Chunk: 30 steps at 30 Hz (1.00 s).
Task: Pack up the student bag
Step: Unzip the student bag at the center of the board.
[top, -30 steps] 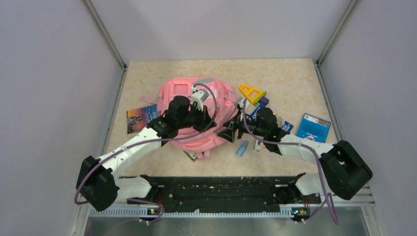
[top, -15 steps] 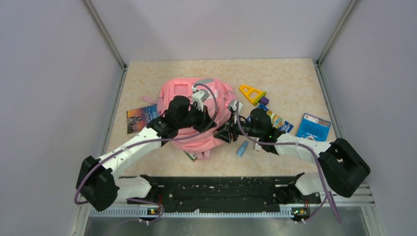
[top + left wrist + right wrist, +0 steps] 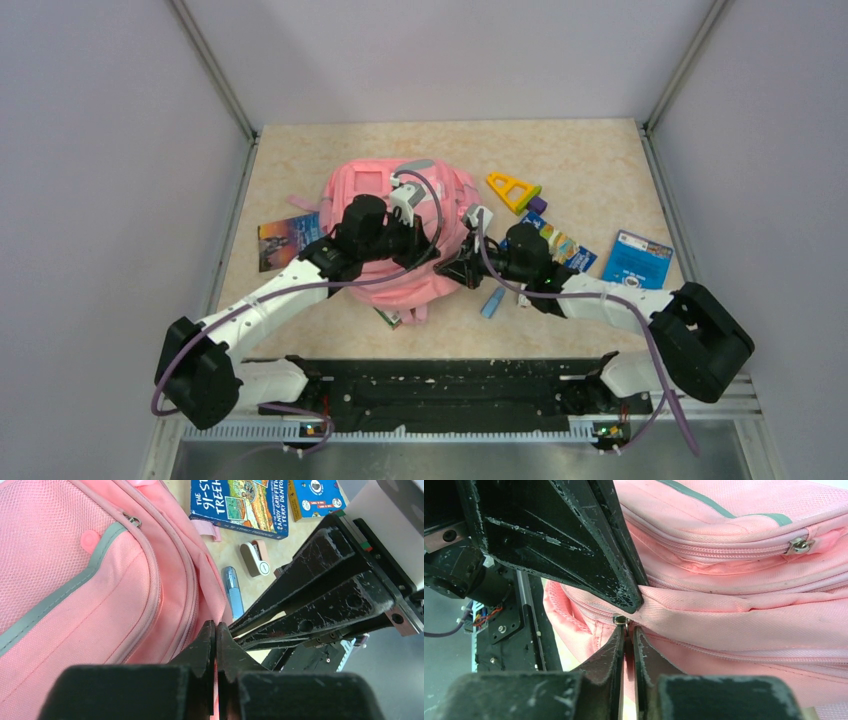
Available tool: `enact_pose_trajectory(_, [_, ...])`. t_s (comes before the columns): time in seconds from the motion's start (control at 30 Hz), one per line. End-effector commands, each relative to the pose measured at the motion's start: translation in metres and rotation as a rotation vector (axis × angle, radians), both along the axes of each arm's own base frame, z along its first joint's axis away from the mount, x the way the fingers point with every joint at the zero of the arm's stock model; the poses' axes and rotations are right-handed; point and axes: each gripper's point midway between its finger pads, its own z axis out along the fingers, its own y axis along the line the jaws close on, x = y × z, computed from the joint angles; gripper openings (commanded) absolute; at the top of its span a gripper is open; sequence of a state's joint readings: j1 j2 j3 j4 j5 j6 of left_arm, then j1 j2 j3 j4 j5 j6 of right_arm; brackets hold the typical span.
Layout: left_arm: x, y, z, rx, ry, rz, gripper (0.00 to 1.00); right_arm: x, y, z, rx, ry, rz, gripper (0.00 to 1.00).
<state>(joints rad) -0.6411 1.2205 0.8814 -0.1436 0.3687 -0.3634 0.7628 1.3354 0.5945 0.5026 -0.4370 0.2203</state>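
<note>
The student bag [image 3: 390,205], a big pink backpack with grey trim, lies in the middle of the table. My left gripper [image 3: 440,258] is at its near right edge, and in the left wrist view it [image 3: 216,626] is shut on a fold of the bag's pink fabric [image 3: 75,580]. My right gripper [image 3: 462,270] comes in from the right and meets it there. In the right wrist view it [image 3: 626,630] is shut on the zip pull, just below the small metal slider [image 3: 620,620]. The left fingers [image 3: 574,540] pinch the fabric right above.
Right of the bag lie a yellow triangle [image 3: 513,188], a purple block [image 3: 537,205], a blue pen [image 3: 493,301], a picture book [image 3: 240,505] and a blue booklet [image 3: 638,258]. Another book [image 3: 288,238] lies left of the bag. Grey walls close in three sides.
My right gripper has moved left up to the bag's edge and its jaws have shut on the zip pull. The left arm and the bag have stayed put.
</note>
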Motion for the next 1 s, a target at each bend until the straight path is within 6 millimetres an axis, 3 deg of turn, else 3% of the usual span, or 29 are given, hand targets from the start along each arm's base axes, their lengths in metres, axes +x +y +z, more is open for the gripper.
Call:
enact_pose_trajectory(0.0, [0.010, -0.011, 0.048, -0.104, -0.128, -0.012, 0.00, -0.009, 0.004, 0.014, -0.001, -0.046, -0.021, 0.00])
enact_pose_trajectory(0.17, [0.014, -0.008, 0.046, -0.107, -0.137, 0.022, 0.00, -0.033, 0.021, 0.014, -0.030, -0.035, -0.051, 0.00])
enact_pose_trajectory(0.33, [0.017, -0.009, 0.045, -0.137, -0.127, 0.049, 0.00, -0.058, 0.057, 0.022, 0.026, -0.024, -0.052, 0.00])
enact_pose_trajectory(0.57, [0.017, -0.007, 0.039, -0.181, -0.101, 0.094, 0.00, -0.040, 0.089, 0.018, 0.090, 0.068, -0.187, 0.00])
enact_pose_trajectory(0.73, [0.022, -0.002, 0.040, -0.177, -0.134, 0.128, 0.00, -0.041, 0.098, 0.039, 0.170, 0.081, -0.180, 0.00])
enact_pose_trajectory(0.87, [0.021, -0.003, 0.043, -0.176, -0.145, 0.112, 0.00, -0.049, 0.100, 0.041, 0.167, 0.071, -0.151, 0.00])
enact_pose_trajectory(0.97, [0.019, -0.004, 0.045, -0.148, -0.163, 0.075, 0.03, -0.045, 0.089, 0.032, 0.140, 0.078, -0.199, 0.00])
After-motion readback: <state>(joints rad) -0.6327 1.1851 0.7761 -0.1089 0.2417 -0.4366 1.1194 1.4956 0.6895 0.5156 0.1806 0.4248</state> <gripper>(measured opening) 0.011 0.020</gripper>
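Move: The right hand already grips the zipper pull, its slider some 1 to 2 cm left of the fingertips and 1 cm ahead; the student bag's middle lies roughly 9 cm left, 4 cm ahead and 4 cm lower. The blue marker is about 12 cm right, 5 cm back, the stapler about 20 cm right, 3 cm back, both some 12 cm below. From the left hand, clamped on the bag's edge, the pull is about 2 cm back and 2 cm below. Keeping the zipper pull pinched, the right hand first draws it back and left by about 4 cm each way, then goes on left and sinks with slight forward travel, passing below the left fingertips along the bag's near edge to end about 6 cm left of its start, 2 cm back and 2 cm lower, turned some 15 degrees clockwise. The left hand stays shut on the fabric beside the seam, sinks about 4 cm and recovers 1 cm while drifting 2 cm left and turning slightly counter-clockwise, holding the bag against the pull. ##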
